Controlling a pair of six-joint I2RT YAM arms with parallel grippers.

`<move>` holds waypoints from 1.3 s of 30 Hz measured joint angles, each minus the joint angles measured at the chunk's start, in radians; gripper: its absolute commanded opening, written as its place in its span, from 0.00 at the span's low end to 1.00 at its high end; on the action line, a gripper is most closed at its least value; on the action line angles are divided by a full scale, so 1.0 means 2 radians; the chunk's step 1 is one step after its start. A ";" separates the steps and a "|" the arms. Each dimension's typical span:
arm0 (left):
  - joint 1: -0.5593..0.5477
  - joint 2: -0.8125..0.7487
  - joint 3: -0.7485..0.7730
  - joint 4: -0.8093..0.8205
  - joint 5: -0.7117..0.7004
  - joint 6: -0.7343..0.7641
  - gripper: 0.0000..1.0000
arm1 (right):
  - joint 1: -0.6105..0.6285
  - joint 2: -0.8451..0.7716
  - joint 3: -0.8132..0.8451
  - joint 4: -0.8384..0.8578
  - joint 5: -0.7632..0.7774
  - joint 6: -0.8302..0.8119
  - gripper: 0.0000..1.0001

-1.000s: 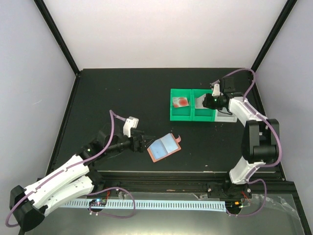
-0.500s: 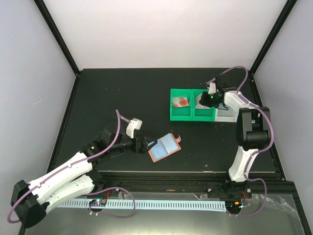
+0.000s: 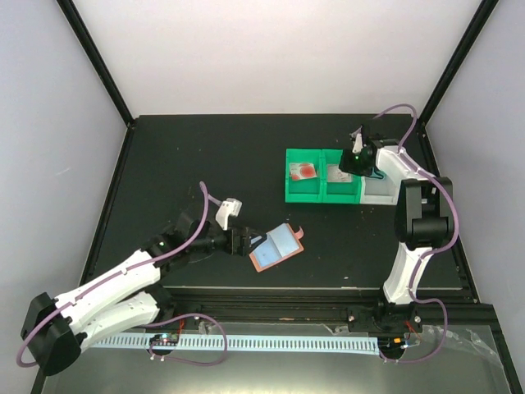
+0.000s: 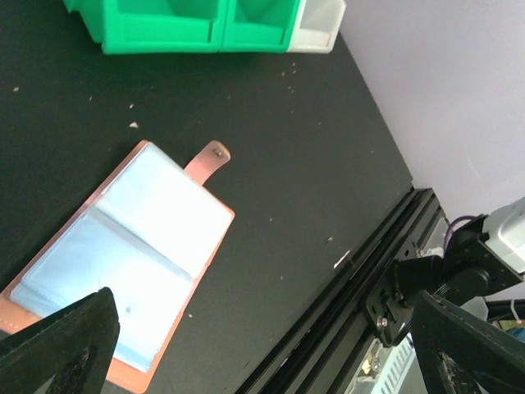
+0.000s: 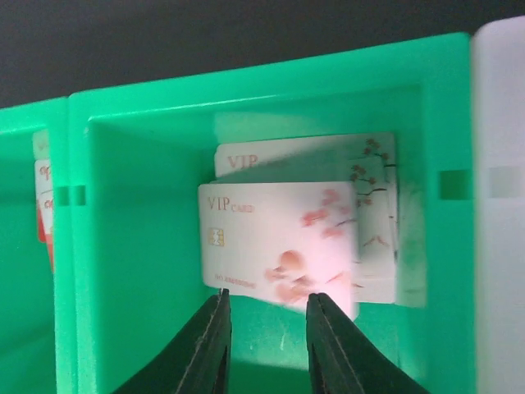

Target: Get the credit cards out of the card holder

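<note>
The card holder (image 3: 276, 246) lies open on the black table, salmon-edged with pale blue pockets (image 4: 123, 263) and its snap tab (image 4: 209, 160) pointing away. My left gripper (image 3: 244, 240) is wide open just left of it, and one finger (image 4: 57, 345) overlaps the holder's near corner. No card shows in the holder. My right gripper (image 5: 268, 300) is open over the right compartment of the green bin (image 3: 322, 195). A whitish credit card (image 5: 279, 242) with reddish blossoms lies just beyond its tips, on top of a second card (image 5: 373, 164). A third card (image 3: 303, 171) lies in the left compartment.
A white bin (image 3: 379, 193) adjoins the green bin on the right. The table's near edge with its black rail (image 4: 394, 271) runs close to the right of the holder in the left wrist view. Frame posts stand at the back corners.
My right gripper has opened and let the blossom card go into the green bin's right compartment. My left arm has slid right, closer to the holder.
</note>
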 measured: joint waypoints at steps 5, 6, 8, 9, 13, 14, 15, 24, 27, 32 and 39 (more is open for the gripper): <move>0.000 0.015 0.012 -0.022 -0.001 0.000 0.99 | 0.000 0.000 0.013 -0.014 0.038 0.015 0.35; 0.001 0.016 0.016 -0.028 -0.001 0.000 0.99 | 0.000 0.000 0.015 -0.017 0.042 0.020 0.38; 0.002 0.016 0.025 -0.037 -0.003 0.000 0.99 | 0.000 -0.003 0.018 -0.022 0.047 0.027 0.43; 0.003 0.016 0.031 -0.042 -0.005 0.000 0.99 | 0.001 -0.006 0.018 -0.024 0.046 0.031 0.44; 0.003 0.017 0.053 -0.065 -0.027 0.000 0.99 | 0.009 -0.030 0.018 -0.031 0.037 0.036 0.46; 0.004 0.017 0.059 -0.073 -0.036 0.000 0.99 | 0.014 -0.040 0.018 -0.033 0.034 0.036 0.46; 0.004 0.016 0.068 -0.086 -0.047 0.001 0.99 | 0.020 -0.052 0.017 -0.034 0.031 0.036 0.46; 0.008 -0.004 0.143 -0.187 -0.137 0.003 0.99 | 0.068 -0.255 -0.075 -0.019 -0.019 0.031 0.92; 0.009 -0.021 0.157 -0.203 -0.154 0.002 0.99 | 0.073 -0.307 -0.109 -0.015 -0.032 0.032 1.00; 0.009 -0.056 0.157 -0.221 -0.169 0.002 0.99 | 0.076 -0.405 -0.176 -0.018 -0.060 0.028 1.00; 0.009 -0.114 0.157 -0.230 -0.182 0.003 0.99 | 0.077 -0.542 -0.247 -0.021 -0.104 0.032 1.00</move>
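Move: The card holder lies open on the table, about 24 cm back and 20 cm left of the right hand and some 5 cm lower. That hand is just above the middle green bin, whose centre is about 1 cm ahead and 4 cm below; the left green bin is some 14 cm left, the white bin 13 cm right, both about 1 cm ahead. From the left hand the card holder is roughly 4 cm ahead, 5 cm right and 13 cm below. Right hand pulls back and up about 20 cm from the middle bin, opening wide; left rises leftwards 10 cm. ##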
